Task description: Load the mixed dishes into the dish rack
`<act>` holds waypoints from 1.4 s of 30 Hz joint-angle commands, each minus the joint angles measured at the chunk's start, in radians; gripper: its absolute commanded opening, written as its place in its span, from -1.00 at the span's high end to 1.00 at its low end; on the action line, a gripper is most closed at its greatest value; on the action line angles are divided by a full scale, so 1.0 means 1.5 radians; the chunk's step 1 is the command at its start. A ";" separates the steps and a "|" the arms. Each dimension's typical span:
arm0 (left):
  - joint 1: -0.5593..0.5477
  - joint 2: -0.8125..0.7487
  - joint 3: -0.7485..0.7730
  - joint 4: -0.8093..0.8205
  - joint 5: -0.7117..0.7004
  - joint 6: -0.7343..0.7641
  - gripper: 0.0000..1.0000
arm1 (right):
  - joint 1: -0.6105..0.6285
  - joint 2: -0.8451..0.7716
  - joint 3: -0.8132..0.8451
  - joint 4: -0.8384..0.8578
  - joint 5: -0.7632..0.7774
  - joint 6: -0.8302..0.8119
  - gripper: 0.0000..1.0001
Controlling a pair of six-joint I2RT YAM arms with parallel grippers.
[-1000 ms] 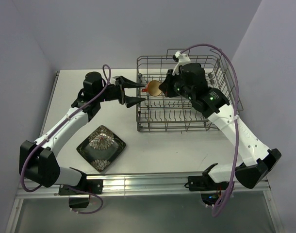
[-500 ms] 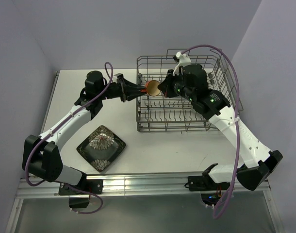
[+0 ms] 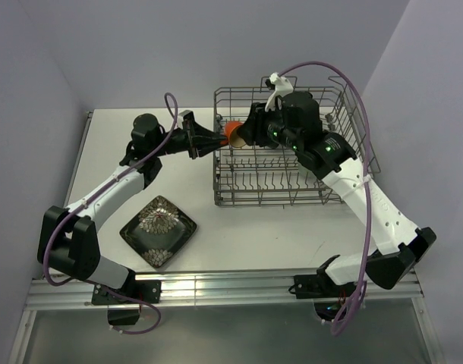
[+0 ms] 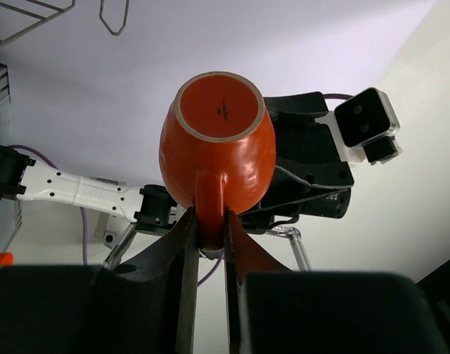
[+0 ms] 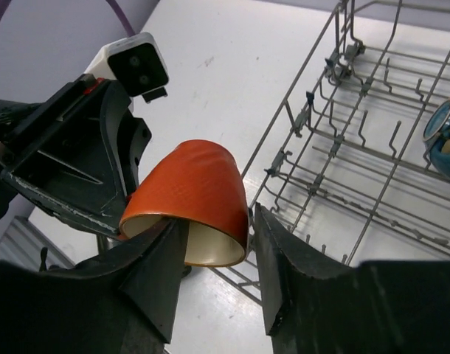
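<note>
The small orange cup (image 3: 233, 133) hangs in the air at the left wall of the dish rack (image 3: 292, 186), lying on its side. My left gripper (image 4: 208, 221) is shut on the cup's handle, and the cup's base (image 4: 217, 110) faces the left wrist camera. My right gripper (image 5: 217, 220) is open around the cup's rim (image 5: 192, 195). Its left finger is inside the cream-lined mouth, and its right finger stands off the outer wall with a small gap. The dark square plate (image 3: 158, 231) with a leaf pattern lies on the table in front of the left arm.
The rack's upright tines (image 5: 358, 147) stand in front of the cup. A bluish cup (image 5: 442, 136) sits in the rack at the right edge of the right wrist view. The table's near edge is a metal rail (image 3: 216, 288).
My left gripper reached in from the left and closed on the cup's handle. My right gripper, which had been shut on the rim, has opened. The cup shifted slightly left.
</note>
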 commanded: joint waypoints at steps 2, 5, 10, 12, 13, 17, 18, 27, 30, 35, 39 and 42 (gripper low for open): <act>0.007 -0.024 -0.031 0.099 0.028 -0.060 1.00 | 0.008 0.002 0.035 -0.017 -0.012 0.001 -0.11; 0.021 -0.029 -0.013 0.017 0.036 0.015 1.00 | 0.008 -0.007 0.025 -0.032 -0.005 -0.010 -0.16; 0.050 -0.016 0.080 -0.235 0.039 0.239 1.00 | 0.008 -0.045 -0.009 -0.060 0.006 -0.007 -0.19; 0.053 -0.001 0.129 -0.342 0.032 0.381 1.00 | 0.008 -0.062 -0.008 -0.074 0.011 0.001 -0.21; 0.055 0.018 0.185 -0.448 0.016 0.433 1.00 | 0.008 -0.061 0.000 -0.102 0.016 0.013 -0.25; 0.050 0.055 0.319 -0.637 -0.072 0.660 1.00 | 0.008 0.002 0.145 -0.214 0.039 0.060 -0.36; 0.047 0.056 0.340 -0.656 -0.090 0.722 1.00 | 0.008 0.022 0.182 -0.270 0.035 0.080 -0.38; -0.014 0.030 0.338 -0.742 -0.235 0.932 1.00 | -0.001 0.187 0.504 -0.466 0.011 0.116 -0.64; -0.055 0.018 0.343 -0.746 -0.249 1.010 1.00 | -0.006 0.186 0.474 -0.451 -0.067 0.104 -0.68; -0.101 -0.015 0.327 -0.757 -0.270 1.132 1.00 | -0.006 0.152 0.348 -0.418 -0.112 0.079 -0.71; -0.106 -0.042 0.306 -0.776 -0.284 1.173 1.00 | -0.006 0.134 0.298 -0.415 -0.161 0.054 -0.70; -0.109 -0.059 0.299 -0.774 -0.259 1.191 1.00 | -0.006 0.117 0.266 -0.418 -0.156 0.037 -0.70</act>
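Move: The left hand already has the orange mug by its handle, the body some 4 cm to its right. The near-left part of the dish rack, where it seems bound, is about 9 cm ahead, 5 cm right and 32 cm below; the blue bowl sits roughly 25 cm ahead and 14 cm right, the patterned plate 8 cm back and 24 cm left, both far below. From the loosening right hand, the mug is about 3 cm left, 2 cm back. Rolling and tipping through some 75 degrees, the left hand turns the mug over by its handle; it dips, swings forward, then draws back and down above the rack's near-left side, ending about 7 cm lower with fingers slanting down to the right. The right hand opens wide and comes free of the mug's rim, backing away after a brief rise and sinking again, its fingers tipping down. ##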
